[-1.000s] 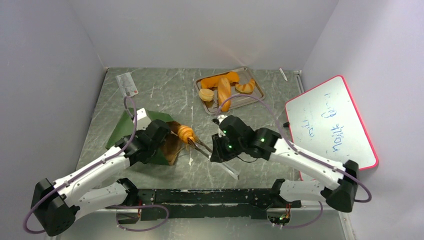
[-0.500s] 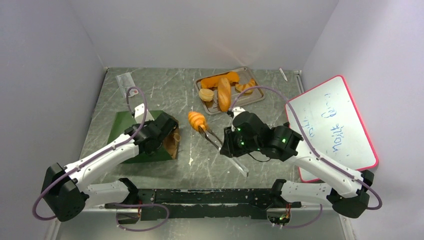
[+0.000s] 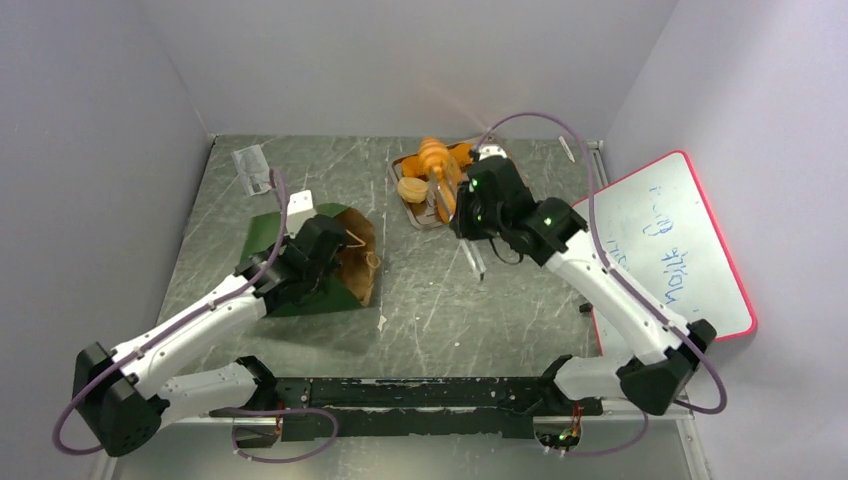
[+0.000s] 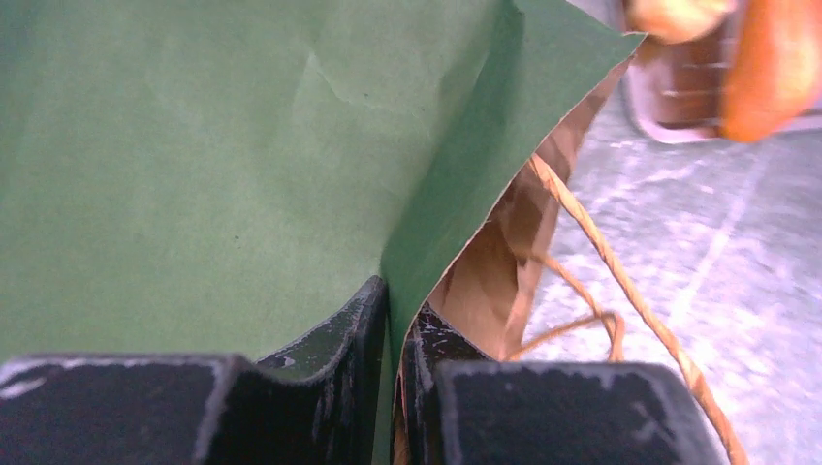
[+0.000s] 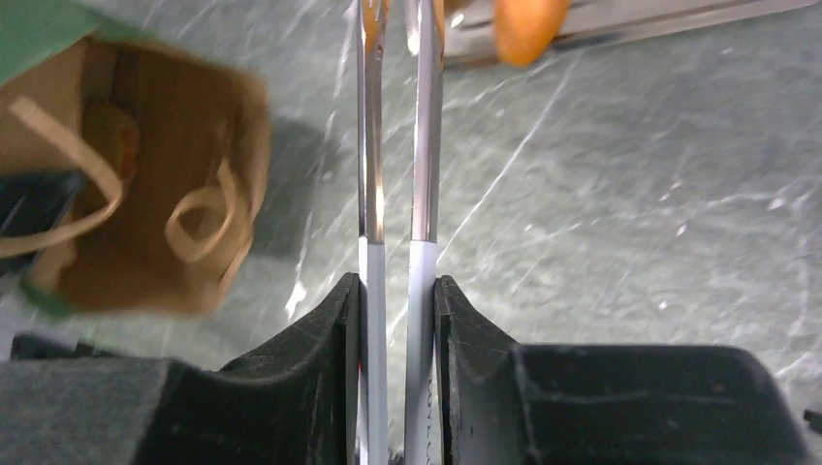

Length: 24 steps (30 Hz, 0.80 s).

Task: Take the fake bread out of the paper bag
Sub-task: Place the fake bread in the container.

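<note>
The dark green paper bag (image 3: 290, 292) lies on its side, its brown mouth (image 3: 357, 255) facing right. My left gripper (image 3: 322, 262) is shut on the bag's upper edge; in the left wrist view the green paper (image 4: 194, 145) is pinched between the jaws of that gripper (image 4: 395, 320). My right gripper (image 3: 468, 215) is shut on metal tongs (image 5: 397, 145), which hold a ridged orange bread piece (image 3: 432, 153) over the grey tray (image 3: 398, 172). A pale bun (image 3: 411, 188) and other bread pieces lie on the tray. The bag's mouth (image 5: 145, 194) shows no bread.
A red-edged whiteboard (image 3: 665, 245) leans at the right. A clear plastic sleeve (image 3: 253, 166) lies at the back left. Grey walls enclose the table on three sides.
My right arm has swung the tongs and the bread piece from beside the bag's mouth to over the tray at the back. The left gripper kept its hold and the bag shifted slightly.
</note>
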Tool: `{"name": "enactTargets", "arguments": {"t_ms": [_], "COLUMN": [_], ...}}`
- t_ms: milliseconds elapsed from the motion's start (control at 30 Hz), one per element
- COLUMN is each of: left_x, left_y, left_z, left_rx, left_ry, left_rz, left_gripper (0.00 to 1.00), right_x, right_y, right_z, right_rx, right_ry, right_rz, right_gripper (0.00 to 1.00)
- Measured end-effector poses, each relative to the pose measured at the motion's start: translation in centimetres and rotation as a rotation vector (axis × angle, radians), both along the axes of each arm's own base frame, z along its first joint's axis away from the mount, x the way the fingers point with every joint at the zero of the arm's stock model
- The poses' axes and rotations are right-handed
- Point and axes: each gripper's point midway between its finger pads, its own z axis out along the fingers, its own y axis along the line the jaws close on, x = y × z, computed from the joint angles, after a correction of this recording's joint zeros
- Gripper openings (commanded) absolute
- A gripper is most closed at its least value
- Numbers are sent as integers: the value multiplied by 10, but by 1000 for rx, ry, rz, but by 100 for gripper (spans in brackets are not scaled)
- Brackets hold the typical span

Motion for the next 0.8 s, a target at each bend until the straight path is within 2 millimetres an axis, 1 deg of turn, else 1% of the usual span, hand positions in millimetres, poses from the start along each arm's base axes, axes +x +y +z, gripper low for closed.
{"name": "enactTargets", "arguments": {"t_ms": [67,100,133,200,333,400,500,633,700,800], "left_x": [3,4,4,2,-8,-13,-20,-32,-36,-40], "left_y": [-10,-16,-22,-32,-49,-56,-64,-70,-72,-72], "left_z": [15,23,31,43,57,58,52,39,37,37], "left_rx": [-30,-42,-56,-76,-94,-96,-94,-89,-94,-100], "left_ry": [-43,-68,-94,-133,-172,-172,-157,-128,-122,-120], "left_rz": [-78,-129,-177,-272,-442,-509,-594,-691,-722,-751], "left_gripper": [7,7,7,7,7,7,7,7,7,7], "right_x": [25,35,50,70,109,127,142,158,165,172], "right_y": [-10,-12,-24,-36,-63,-75,-84,-87,-86,-85], "right_z": [-2,-4,-7,-13,-28,-39,-58,-84,-95,-105], "right_rx": [-9,-11,-15,-16,-4,7,14,18,23,34], "right_ry": [-13,-17,-17,-14,-10,-11,-3,34,47,58], "right_rz": [-45,-51,-90,-127,-204,-235,-259,-266,-266,-266], "right_gripper": [0,0,0,0,0,0,0,0,0,0]}}
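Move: The tray's middle lies about 24 cm ahead of the right hand, 3 cm to its right and 26 cm below. From the same hand, the long loaf lies 22 cm ahead and 1 cm right, the round bun 21 cm ahead and 8 cm left, the croissant 26 cm ahead and 11 cm right. From the left hand, the tray is some 23 cm ahead, 29 cm right and 16 cm below; the bag mouth is about 8 cm right, 1 cm ahead and 6 cm below. Forward by some 17 cm, right and increasingly downward, the right hand carries the bread still pinched in the tongs across the tray to its far right part, turning slightly clockwise, grip unchanged. The left hand, still pinching the bag's edge, rises and swings right about 7 cm, then eases back and partly down, turning some 40 degrees clockwise. ##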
